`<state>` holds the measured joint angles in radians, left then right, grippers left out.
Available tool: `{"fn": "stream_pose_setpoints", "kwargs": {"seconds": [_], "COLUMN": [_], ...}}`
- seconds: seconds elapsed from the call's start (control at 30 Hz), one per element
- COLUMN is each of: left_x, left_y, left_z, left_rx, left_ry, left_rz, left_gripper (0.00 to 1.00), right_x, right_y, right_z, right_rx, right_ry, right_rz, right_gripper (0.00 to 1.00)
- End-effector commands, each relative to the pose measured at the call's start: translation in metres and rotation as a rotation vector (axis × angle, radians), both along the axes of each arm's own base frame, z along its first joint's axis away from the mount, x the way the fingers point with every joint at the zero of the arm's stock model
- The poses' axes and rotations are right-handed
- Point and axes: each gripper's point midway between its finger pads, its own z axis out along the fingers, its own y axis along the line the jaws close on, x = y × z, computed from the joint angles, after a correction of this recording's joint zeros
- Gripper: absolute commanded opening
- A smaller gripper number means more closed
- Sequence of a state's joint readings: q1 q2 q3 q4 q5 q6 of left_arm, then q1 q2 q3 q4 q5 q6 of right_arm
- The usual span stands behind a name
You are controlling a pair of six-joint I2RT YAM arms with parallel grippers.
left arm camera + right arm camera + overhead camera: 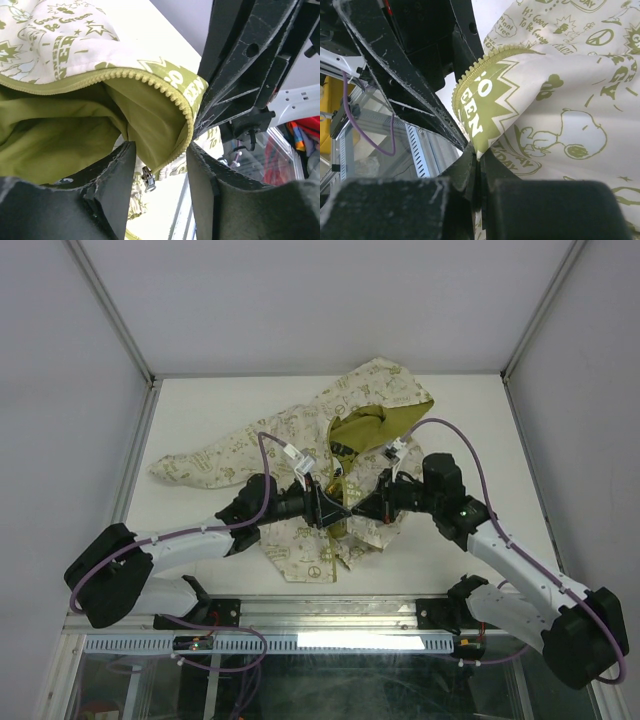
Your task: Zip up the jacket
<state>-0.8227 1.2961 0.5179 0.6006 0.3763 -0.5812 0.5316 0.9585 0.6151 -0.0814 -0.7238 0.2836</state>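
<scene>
The jacket, cream with olive-green prints, lies on the white table, its front open on olive lining. Both grippers meet at its lower front. My right gripper is shut on a fold of printed fabric beside the olive zipper teeth. My left gripper stands open, its fingers on either side of the curved toothed front edge without clamping it. A small metal zipper slider hangs just below that edge, between the fingers. In the top view the left gripper and right gripper nearly touch.
One sleeve stretches left across the table and the hood lies at the back. Grey walls and corner posts enclose the table. A metal rail runs along the near edge. Purple cables loop over both arms.
</scene>
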Motion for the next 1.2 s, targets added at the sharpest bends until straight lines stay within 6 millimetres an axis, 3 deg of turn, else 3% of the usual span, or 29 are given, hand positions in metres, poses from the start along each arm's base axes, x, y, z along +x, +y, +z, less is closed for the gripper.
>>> {"fn": "stream_pose_setpoints", "kwargs": {"seconds": [0.0,0.17,0.3,0.37,0.67,0.9,1.07,1.17], "left_x": [-0.005,-0.012,-0.017,-0.016,0.012,0.031,0.035,0.031], "left_y": [-0.006,-0.007,-0.005,-0.004,0.007,0.012,0.013,0.013], "left_z": [0.040,0.042,0.045,0.046,0.042,0.039,0.044,0.049], "left_rx": [-0.069,-0.080,-0.082,-0.076,-0.041,-0.018,-0.019,-0.035], "left_ry": [-0.135,-0.151,-0.165,-0.164,-0.055,0.026,0.059,0.060], "left_rz": [-0.075,-0.123,-0.139,-0.129,0.079,0.202,0.231,0.214], "left_gripper": [0.42,0.27,0.07,0.00,0.00,0.00,0.00,0.00], "right_x": [-0.004,-0.002,0.007,0.013,0.026,0.006,-0.023,-0.024], "right_y": [0.007,0.008,0.005,0.003,-0.020,-0.015,0.006,0.014], "right_z": [0.021,0.013,0.007,0.008,0.023,0.035,0.043,0.038], "right_rx": [0.079,0.068,0.046,0.041,0.026,0.055,0.084,0.090], "right_ry": [-0.093,-0.084,-0.089,-0.091,-0.134,-0.170,-0.193,-0.188], "right_rz": [0.075,0.072,0.017,-0.021,-0.275,-0.291,-0.103,-0.068], "right_gripper": [0.00,0.00,0.00,0.05,0.49,0.61,0.61,0.61]}}
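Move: The jacket's raised right-hand zip edge is already pinched in the right fingers, right at that hand's point; it also runs between the left hand's half-open fingers, about 1 cm back and 1 cm to the right of their midpoint, level with them. From the left hand, the zip slider hangs on the other edge, some 6 cm back, 2 cm left and 8 cm lower; the black lettering lies about 12 cm ahead, 1 cm left and 8 cm lower. Back by not quite 2 cm eases the left hand while its fingers shut on the raised zip edge; the right keeps its pinch there, then opens wide and lets go. The right slips a little forward and right, rises some 3 cm and draws back, turning slightly clockwise, as the left carries the edge about 4 cm forward, turning counter-clockwise some 15 degrees. ##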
